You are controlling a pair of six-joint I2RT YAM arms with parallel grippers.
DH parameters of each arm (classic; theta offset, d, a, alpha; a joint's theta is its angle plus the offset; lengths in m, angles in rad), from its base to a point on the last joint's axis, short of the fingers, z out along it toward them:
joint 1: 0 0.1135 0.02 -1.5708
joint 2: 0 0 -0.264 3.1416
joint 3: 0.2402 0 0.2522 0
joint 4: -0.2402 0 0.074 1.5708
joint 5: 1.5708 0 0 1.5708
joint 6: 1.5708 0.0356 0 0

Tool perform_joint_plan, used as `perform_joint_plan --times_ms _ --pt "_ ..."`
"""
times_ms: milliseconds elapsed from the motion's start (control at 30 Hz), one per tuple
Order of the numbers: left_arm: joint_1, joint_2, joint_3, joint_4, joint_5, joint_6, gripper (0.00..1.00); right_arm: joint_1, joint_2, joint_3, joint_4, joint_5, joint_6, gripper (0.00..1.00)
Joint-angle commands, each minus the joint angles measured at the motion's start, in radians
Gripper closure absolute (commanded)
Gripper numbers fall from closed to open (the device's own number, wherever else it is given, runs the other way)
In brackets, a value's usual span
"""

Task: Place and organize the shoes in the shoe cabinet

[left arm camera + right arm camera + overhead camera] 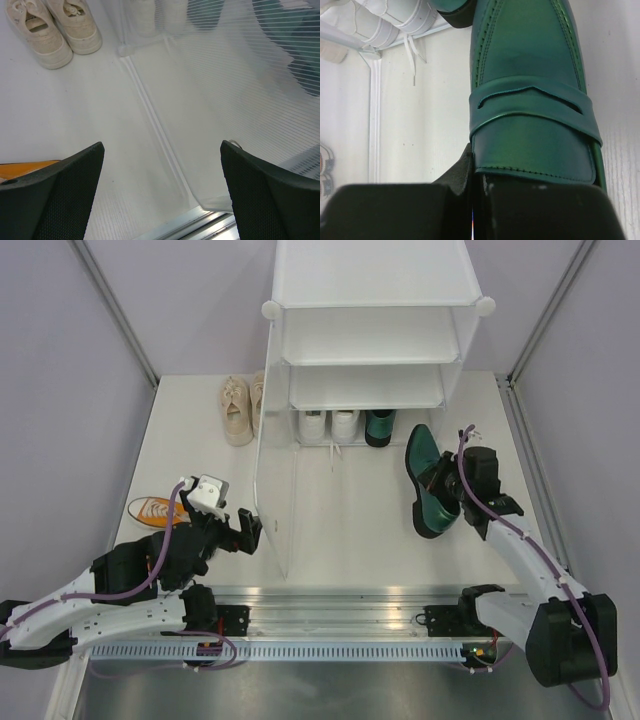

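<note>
The shoe cabinet [375, 270] stands at the back centre, its translucent side panel [240, 100] reaching toward me. White sneakers [328, 425] and one dark green shoe [379, 426] sit in its bottom tier. My right gripper [450, 492] is shut on the tongue edge of the other green shoe [428, 480], which is in front of the cabinet's right end, toe toward the shelf. That held shoe [530, 100] fills the right wrist view, pinched at my right gripper [476, 200]. My left gripper [238, 530] hangs open and empty beside the panel's near corner, as the left wrist view [162, 190] confirms.
A pair of cream sneakers [240, 408] lies on the floor left of the cabinet, the same cream pair [50, 30] showing ahead of the left gripper. An orange sneaker [155, 510] lies at the left, next to the left arm. The metal rail [330, 605] runs along the near edge.
</note>
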Motion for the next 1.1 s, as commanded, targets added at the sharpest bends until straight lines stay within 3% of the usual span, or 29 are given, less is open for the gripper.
perform_joint_plan --times_ms 0,400,800,1067 --pt "0.004 0.007 -0.002 0.016 -0.029 0.031 0.0 0.001 0.011 0.053 0.073 0.032 -0.029 0.99" --pt "0.004 0.007 -0.002 0.016 -0.029 0.031 0.0 0.003 0.325 0.2 0.301 0.023 -0.057 0.99" --pt "0.006 0.007 -0.001 0.016 -0.03 0.032 0.0 0.021 0.475 0.376 0.297 0.147 -0.124 0.99" --pt "0.006 0.011 -0.001 0.018 -0.024 0.032 0.0 0.037 0.592 0.395 0.464 0.195 -0.161 0.99"
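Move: Your right gripper already pinches the green shoe at the instep edge, toe pointing outward. It is bound for the empty slot at the right end of the cabinet's bottom level, about 21 cm ahead, 1 cm left and 9 cm below. The green shoe already in there stands some 9 cm left and 21 cm ahead, the nearer white shoe about 17 cm left and 21 ahead, and the front right post 12 cm ahead, 6 right. From the idle left gripper the slot lies roughly 36 cm ahead, 37 right and 22 below. Keep the right fingers shut on the green shoe and drive it about 14 cm forward into the cabinet's bottom level, toe first. Dip about 5 cm as you start, rise again to just above the starting height midway, then sink about 3 cm as the toe goes in under the shelf between the stored green shoe and the right post, rolling the hand's left side down about 10 degrees. ##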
